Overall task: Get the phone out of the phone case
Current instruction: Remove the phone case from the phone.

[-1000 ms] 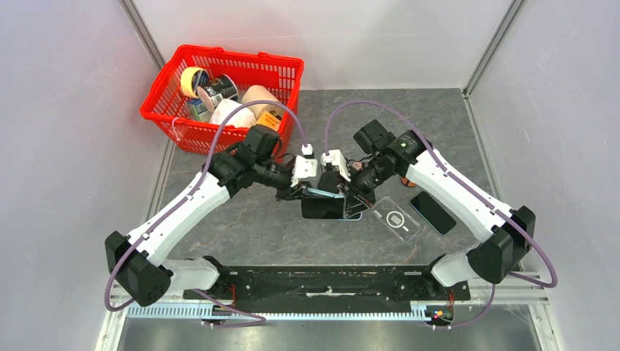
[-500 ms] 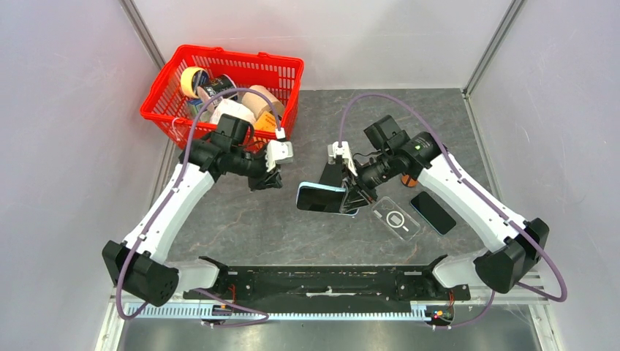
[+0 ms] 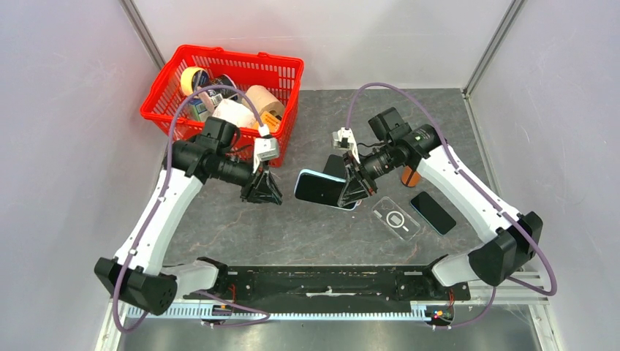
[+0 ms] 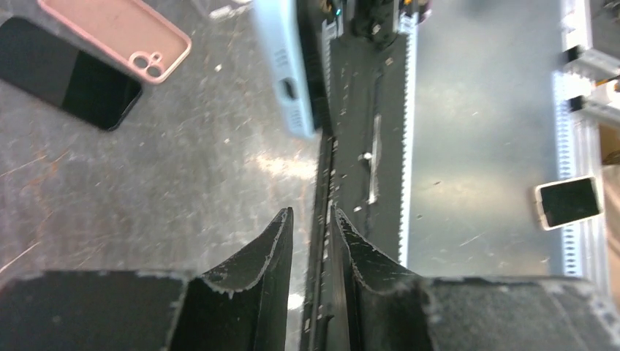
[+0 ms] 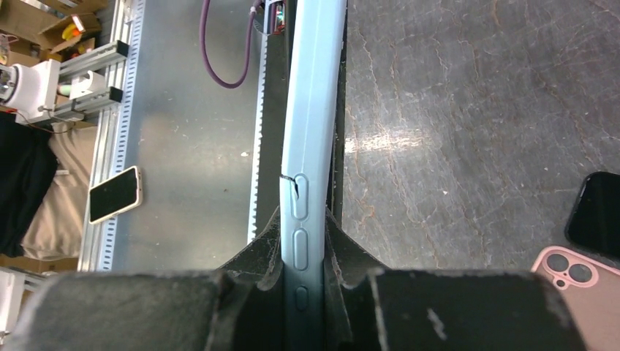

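The phone (image 3: 319, 190), dark screen showing, sits inside a light blue phone case (image 3: 299, 180) and is held on edge above the table. My right gripper (image 3: 352, 191) is shut on its right end. In the right wrist view the case's button edge (image 5: 313, 110) runs straight up from between the fingers, at the right gripper (image 5: 303, 219). My left gripper (image 3: 265, 193) hangs apart to the phone's left, touching nothing. In the left wrist view the left gripper (image 4: 311, 213) has its jaws a little apart with nothing between them, and the blue case (image 4: 289, 69) shows edge-on ahead.
An empty pale case (image 3: 395, 219) and a bare black phone (image 3: 433, 212) lie on the table to the right, with an orange object (image 3: 410, 176) behind my right arm. A red basket (image 3: 172, 122) of groceries stands at the back left. A black rail (image 3: 329, 281) runs along the near edge.
My left gripper has left the phone and drawn back to the left. My right gripper has kept the cased phone and lifted it slightly up and away from the rail.
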You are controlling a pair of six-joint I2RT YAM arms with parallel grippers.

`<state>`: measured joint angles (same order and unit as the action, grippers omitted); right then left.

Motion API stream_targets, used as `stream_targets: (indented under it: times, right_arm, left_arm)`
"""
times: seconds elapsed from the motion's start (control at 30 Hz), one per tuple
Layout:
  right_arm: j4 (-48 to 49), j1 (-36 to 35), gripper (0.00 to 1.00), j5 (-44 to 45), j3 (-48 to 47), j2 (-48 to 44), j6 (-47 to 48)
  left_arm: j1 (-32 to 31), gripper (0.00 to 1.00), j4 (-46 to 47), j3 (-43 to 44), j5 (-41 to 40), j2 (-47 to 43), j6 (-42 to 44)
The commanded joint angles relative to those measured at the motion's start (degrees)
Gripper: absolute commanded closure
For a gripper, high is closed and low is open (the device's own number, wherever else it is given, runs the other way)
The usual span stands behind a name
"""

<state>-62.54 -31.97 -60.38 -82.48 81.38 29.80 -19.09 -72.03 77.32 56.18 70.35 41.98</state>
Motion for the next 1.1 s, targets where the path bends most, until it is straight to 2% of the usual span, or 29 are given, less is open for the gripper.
stream_targets:
  times: [0.0,0.13,0.27,0.37,0.6,1.07]
  right_arm:
    - [2.31,0.28,1.00,-6.33,-3.30,1.14,-1.70]
    - [2.36,0.24,1.00,-6.92,-3.65,2.41,-2.34]
    - [2.40,0.24,1.00,-7.33,-4.01,3.08,-2.77]
    - [2.39,0.24,1.00,-7.47,-4.14,3.35,-2.99]
    - [2.38,0.24,1.00,-7.25,-4.27,3.49,-3.09]
    - [2.42,0.33,1.00,-6.33,-3.21,2.37,-2.75]
  left_arm:
    - [0.20,0.70,1.80,1.57,11.29,-4.14,-12.87]
    - [0.21,0.69,11.14,0.01,14.09,-6.05,-26.53]
    - [0.20,0.69,25.66,-4.78,14.46,-7.76,-42.84]
    - [0.20,0.69,31.63,-7.17,14.57,-7.47,-50.29]
    - [0.19,0.69,34.00,-8.49,12.42,-6.85,-53.93]
    - [0.21,0.69,33.56,-8.07,7.92,-7.22,-51.61]
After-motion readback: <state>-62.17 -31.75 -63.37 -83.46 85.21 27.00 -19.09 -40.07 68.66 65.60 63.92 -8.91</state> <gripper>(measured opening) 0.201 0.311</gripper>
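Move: The phone in its light-blue case, already held by the right hand, has its middle about 11 cm to the right of the empty left hand, 1 cm ahead and 4 cm higher. On the table some 22 cm below the left hand, the black phone lies roughly 29 cm ahead and 15 cm right, and the pink case 25 cm ahead and 22 cm right. From the right hand the phone's middle is about 5 cm left, 2 cm ahead and 2 cm up. The left hand, fingers still parted, first rises and draws back briefly, then comes forward again and eases rightward to the free end of the blue-cased phone, ending about 5 cm higher and 3 to 4 cm farther right while the wrist rolls some 20 degrees and the fingers tip up towards level and swing slightly forward. It then hovers close by that end, with no touch to be made out, while the right hand keeps its pinch on the other end, shifting only about 1 cm left with a slight tilt. ##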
